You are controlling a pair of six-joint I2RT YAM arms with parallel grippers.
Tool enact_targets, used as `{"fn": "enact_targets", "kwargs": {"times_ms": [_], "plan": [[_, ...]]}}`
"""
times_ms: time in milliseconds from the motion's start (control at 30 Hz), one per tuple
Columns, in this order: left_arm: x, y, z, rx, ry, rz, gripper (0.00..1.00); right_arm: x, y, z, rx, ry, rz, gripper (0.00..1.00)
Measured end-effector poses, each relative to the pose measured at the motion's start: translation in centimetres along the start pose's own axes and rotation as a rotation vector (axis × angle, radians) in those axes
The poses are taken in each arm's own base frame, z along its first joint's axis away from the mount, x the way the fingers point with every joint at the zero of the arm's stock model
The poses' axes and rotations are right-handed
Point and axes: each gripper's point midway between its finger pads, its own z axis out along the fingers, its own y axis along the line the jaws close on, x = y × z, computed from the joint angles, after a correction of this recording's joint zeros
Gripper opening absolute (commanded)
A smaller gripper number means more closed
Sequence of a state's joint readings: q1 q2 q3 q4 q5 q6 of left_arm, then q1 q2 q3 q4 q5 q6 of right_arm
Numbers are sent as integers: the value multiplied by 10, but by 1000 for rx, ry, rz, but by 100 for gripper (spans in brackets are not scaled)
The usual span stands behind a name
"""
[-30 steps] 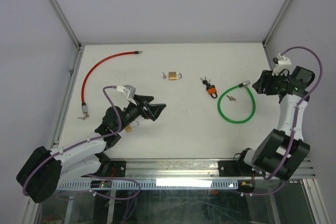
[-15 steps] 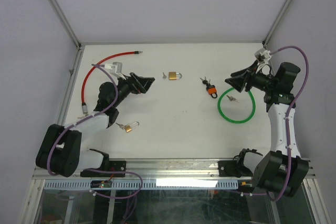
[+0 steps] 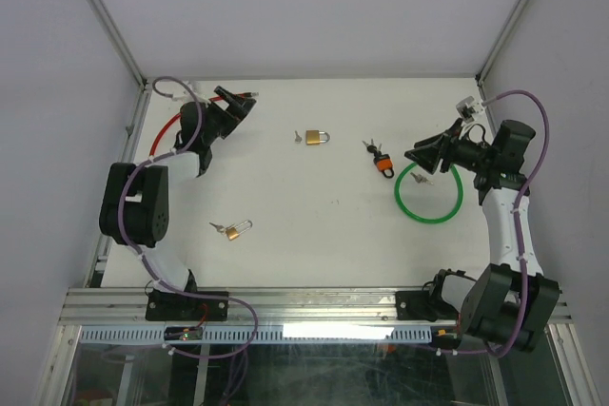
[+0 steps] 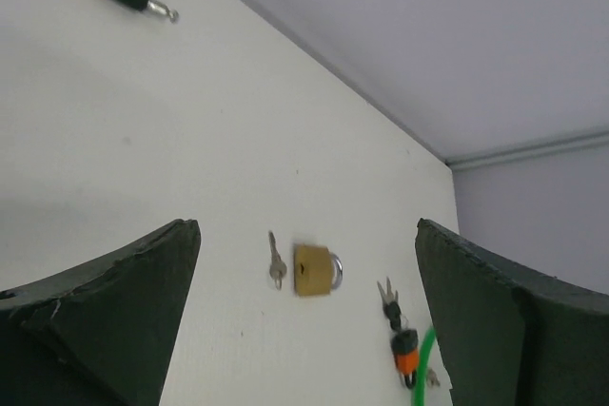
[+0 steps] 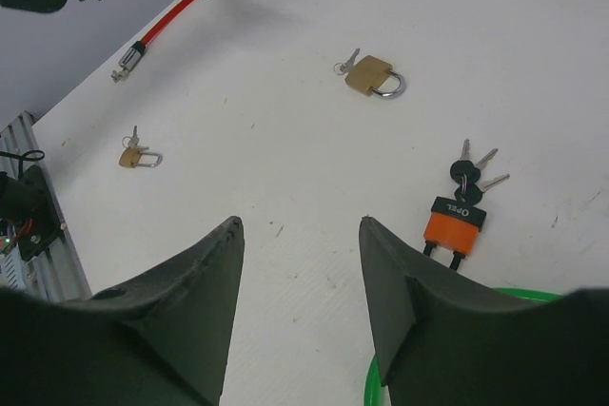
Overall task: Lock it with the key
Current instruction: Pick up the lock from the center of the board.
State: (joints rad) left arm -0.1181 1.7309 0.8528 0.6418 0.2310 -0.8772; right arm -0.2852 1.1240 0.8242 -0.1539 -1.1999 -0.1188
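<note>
A brass padlock lies at the back middle of the table, its loose key just left of it. In the left wrist view that padlock and key lie far ahead of my open, empty left gripper. From above, the left gripper hovers at the back left over the red cable's end. An orange padlock with a bunch of keys lies right of centre. My right gripper is open and empty beside it, above the green cable; in its own view the orange padlock sits right of the gripper.
A red cable lock curves along the left side. A green cable lock forms a loop at the right. A small brass padlock with keys lies near the front left. Frame posts stand at the back corners.
My left arm has swung from the middle left to the back-left corner, leaving the small padlock on the table. The right gripper has turned and moved left toward the orange padlock.
</note>
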Motion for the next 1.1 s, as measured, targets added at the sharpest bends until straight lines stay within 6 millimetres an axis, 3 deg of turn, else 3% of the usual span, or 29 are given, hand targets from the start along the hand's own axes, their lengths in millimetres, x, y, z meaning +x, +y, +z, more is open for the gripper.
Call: {"fn": "enact_targets", "kwargs": {"times_ms": [200,333,567,733,800,1100], "plan": [[-72,13,58,-305,-120,-15,99,-6,7,0,-3,-10,-48,54],[-98,36,69,-503,-171,-9,99,-5,10,3,-14,-6,-56,54],[-98,100,80,-708,-139,-84,94,-5,11,4,-18,-3,-63,54],[-91,134,100,-697,-108,-244,73,-5,11,5,-17,-2,-68,54],[-88,140,110,-641,-97,-305,65,-5,11,5,-18,-1,-70,54],[-97,141,135,-506,-108,-408,63,-3,11,9,-13,8,-95,54]]}}
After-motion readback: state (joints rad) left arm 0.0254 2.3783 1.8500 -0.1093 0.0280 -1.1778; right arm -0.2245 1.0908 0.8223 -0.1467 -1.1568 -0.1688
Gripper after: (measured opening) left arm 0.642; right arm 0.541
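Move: The far stretch of the red cable lock, just short of its black cuff, lies about 20 cm ahead of my open left hand, some 5 cm to its left and about 13 cm below. The cable's plug tip is about 21 cm ahead and 4 cm to the right. The brass padlock lies about 26 cm to my left hand's right and 3 cm ahead, with its small key at 20 cm right and 3 cm ahead. From my right hand that red stretch lies about 38 cm ahead, 54 cm left and 23 cm below. I swing my left hand forward and to the left towards the far stretch of the red cable lock, then let it sink while still easing forward, some 16 cm forward, 10 cm left and 8 cm down overall. The wrist turns counter-clockwise and tips down, each about 25 degrees; late on, my fingers narrow to roughly two thirds open, still empty above the cable. ##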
